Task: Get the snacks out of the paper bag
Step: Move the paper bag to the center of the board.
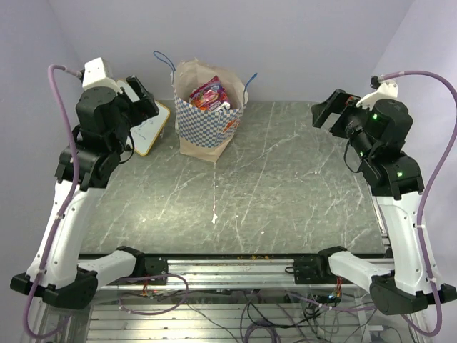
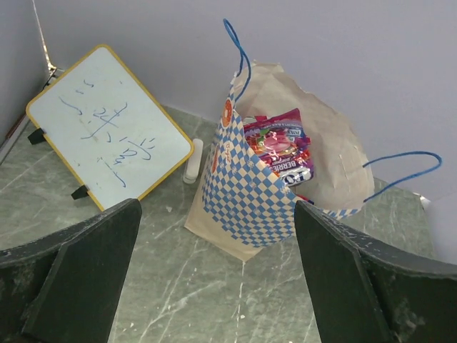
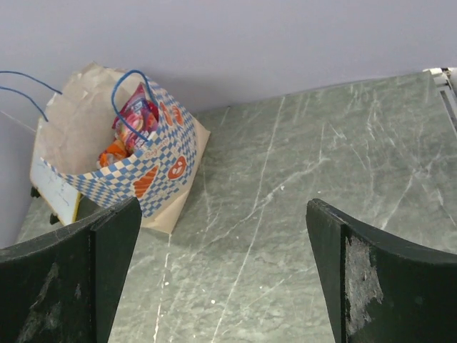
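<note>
The paper bag [image 1: 207, 121] stands upright and open at the back of the table, left of centre. A large red-pink snack packet [image 1: 208, 94] sticks out of its mouth. The bag also shows in the left wrist view [image 2: 250, 189] with that packet [image 2: 280, 143], and in the right wrist view [image 3: 153, 175] with the packet [image 3: 137, 113] and an orange one [image 3: 113, 153]. My left gripper [image 1: 148, 98] [image 2: 216, 209] is open and empty, raised to the left of the bag. My right gripper [image 1: 326, 111] [image 3: 223, 207] is open and empty, raised far to the right.
A yellow-framed whiteboard [image 1: 151, 128] [image 2: 107, 125] leans just left of the bag, with a small white tube [image 2: 193, 161] between them. The back wall is close behind the bag. Green marble tabletop [image 1: 285, 179] stretches in front and to the right.
</note>
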Controlling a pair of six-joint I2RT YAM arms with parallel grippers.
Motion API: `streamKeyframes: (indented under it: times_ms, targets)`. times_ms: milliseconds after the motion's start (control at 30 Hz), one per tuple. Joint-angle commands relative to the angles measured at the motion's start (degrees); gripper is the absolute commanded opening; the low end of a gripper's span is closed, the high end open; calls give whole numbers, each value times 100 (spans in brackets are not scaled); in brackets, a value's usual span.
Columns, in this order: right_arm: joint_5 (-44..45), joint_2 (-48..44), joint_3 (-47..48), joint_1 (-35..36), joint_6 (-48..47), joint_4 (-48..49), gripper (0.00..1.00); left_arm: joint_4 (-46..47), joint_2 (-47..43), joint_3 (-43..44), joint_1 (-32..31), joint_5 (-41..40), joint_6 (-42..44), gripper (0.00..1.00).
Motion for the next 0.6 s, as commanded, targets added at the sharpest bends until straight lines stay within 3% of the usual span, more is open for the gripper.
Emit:
streamKeyframes:
  times_ms: [0, 267, 567]
  targets:
    - [286, 84, -55, -12, -22, -125, 100, 100, 397, 349, 119, -67, 69, 99]
    - [436, 647, 100, -12, -31, -125, 100, 187, 1261, 736, 382, 193, -38, 98]
    - [421, 1391, 202, -17, 255, -170, 100, 312, 2203, 1257, 923, 1413, -429, 98]
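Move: Standing on the table, the paper bag lies about 16 cm ahead of the open left hand, some 16 cm to its right, its middle about 30 cm lower. The whiteboard lies about 16 cm ahead and 7 cm left of that hand, near table height, with the white eraser between board and bag, some 18 cm ahead and 4 cm right. From the right hand the bag is roughly 15 cm ahead, 31 cm left and 28 cm down. Reaching out with both grippers empty and wide open, the arms close in on the bag from either side. The left hand goes about 10 cm forward and sinks some 5 cm, passing high above the table, while the right starts slower and drops about 8 cm as it goes 6 cm forward; both tip their fingers down by 10 degrees or a little more. Neither touches the bag. ##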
